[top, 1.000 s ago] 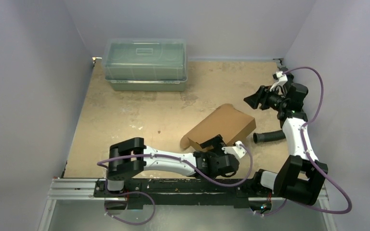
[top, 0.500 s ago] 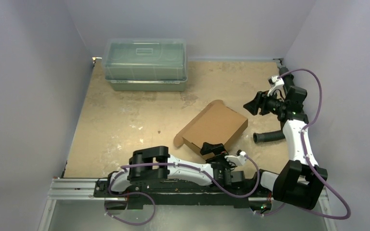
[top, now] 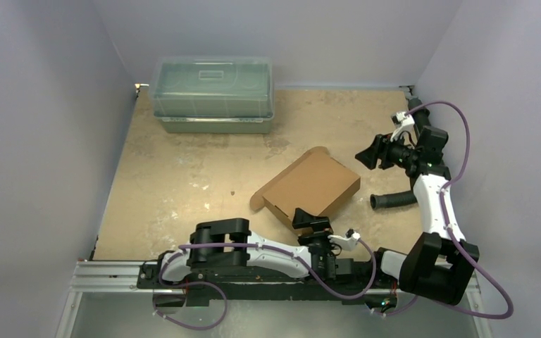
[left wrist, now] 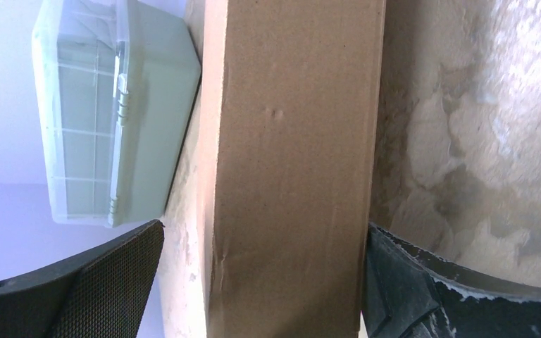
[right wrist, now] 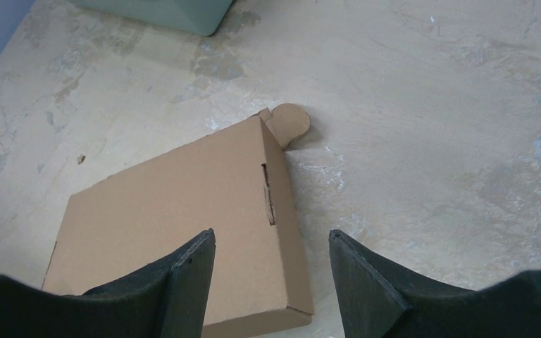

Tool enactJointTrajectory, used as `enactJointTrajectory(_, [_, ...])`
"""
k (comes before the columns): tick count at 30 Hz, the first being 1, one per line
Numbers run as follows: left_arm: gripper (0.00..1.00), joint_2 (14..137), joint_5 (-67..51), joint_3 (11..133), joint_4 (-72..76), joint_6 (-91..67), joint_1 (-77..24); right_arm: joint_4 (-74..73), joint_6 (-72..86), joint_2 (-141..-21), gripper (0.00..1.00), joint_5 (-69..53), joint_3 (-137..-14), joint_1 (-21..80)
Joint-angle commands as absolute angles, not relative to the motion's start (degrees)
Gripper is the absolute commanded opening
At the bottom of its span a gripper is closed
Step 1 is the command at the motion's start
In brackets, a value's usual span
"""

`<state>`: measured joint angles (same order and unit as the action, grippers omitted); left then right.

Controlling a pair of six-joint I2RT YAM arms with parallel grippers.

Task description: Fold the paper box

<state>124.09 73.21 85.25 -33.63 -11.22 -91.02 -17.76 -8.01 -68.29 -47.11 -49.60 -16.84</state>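
Note:
The paper box (top: 310,189) is a closed, flat brown cardboard mailer lying slantwise on the table right of centre, with a round tab (right wrist: 289,121) sticking out at one corner. My left gripper (top: 308,218) sits low at its near edge. In the left wrist view the gripper (left wrist: 264,229) is open and straddles the box's side wall (left wrist: 289,141). The right finger (left wrist: 423,296) is against the cardboard and the left finger (left wrist: 98,282) stands apart from it. My right gripper (top: 368,151) hovers open off the box's far right corner. The right wrist view shows its fingers (right wrist: 272,239) above the box (right wrist: 176,211), holding nothing.
A clear greenish lidded plastic bin (top: 213,95) stands at the back left, also seen as the bin (left wrist: 106,105) in the left wrist view. A black ribbed hose (top: 393,200) lies on the table right of the box, by the right arm. Purple walls close in the sides.
The left arm has turned its gripper almost in place. The box has dropped from a tilt to lying flat and has shifted slightly left. The right gripper has come a little lower.

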Motion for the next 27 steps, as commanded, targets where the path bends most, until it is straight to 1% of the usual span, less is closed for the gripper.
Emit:
enactJointTrajectory(1, [0.99, 117.27, 74.52, 81.97, -26.93, -5.75, -92.22, -18.69, -9.92, -69.04, 0.63, -49.5, -50.79, -17.05])
enactJointTrajectory(2, [0.99, 117.11, 74.62, 81.73, -26.57, -5.45, -92.31, -20.24, -11.56, -69.41, 0.62, -50.32, -51.22, -16.97])
enactJointTrajectory(5, [0.99, 116.9, 73.97, 80.85, -25.58, -4.65, -92.62, -30.23, -24.38, -69.77, 0.59, -50.39, -54.93, -16.88])
enactJointTrajectory(8, [0.99, 116.81, 72.66, 80.35, -25.41, -5.11, -92.64, -38.47, -34.36, -68.63, 0.46, -49.65, -55.97, -16.84])
enactJointTrajectory(12, [0.99, 116.43, 71.89, 79.93, -24.51, -5.07, -92.63, -46.33, -45.05, -66.94, 0.2, -49.61, -56.34, -16.69])
enactJointTrajectory(14, [0.99, 116.29, 71.6, 79.62, -23.9, -4.83, -92.59, -49.16, -49.09, -66.78, 0.11, -48.26, -56.27, -15.92])
enactJointTrajectory(17, [0.99, 116.21, 71.38, 79.73, -23.73, -4.96, -92.64, -52.45, -53.22, -68.52, 0.0, -45.65, -55.63, -12.96])
enactJointTrajectory(20, [0.99, 115.91, 70.92, 79.72, -23.62, -5.01, -92.64, -53.91, -54.66, -70.48, 0.0, -43.76, -54.89, -8.87])
enactJointTrajectory(27, [0.99, 114.91, 67.62, 79.75, -23.38, -6.49, -92.64, -49.09, -48.71, -75.17, 0.0, -39.52, -54.94, -1.79])
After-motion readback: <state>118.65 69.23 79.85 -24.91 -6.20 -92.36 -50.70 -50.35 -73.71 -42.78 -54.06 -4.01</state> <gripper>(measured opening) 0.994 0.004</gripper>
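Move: From the right hand, the middle of the paper box lies about 14 cm to the left, 5 cm back and some 11 cm below. The black hose lies about 10 cm to this hand's right, 6 cm back and 14 cm lower. From the left hand, already open at the box's near corner, the box's middle is about 10 cm ahead, 2 cm to the right and roughly level in height. Towards the box's near-right edge, a little left of its right corner, the right hand swings back about 8 cm, down and then also left, with most of the leftward travel late. Its half-open fingers shut completely on nothing as the wrist rolls left side down and turns some 35 degrees counter-clockwise. The closed tips end close over that edge; contact can't be made out. The left hand stays wide open at the near corner, easing back about 1 cm. ##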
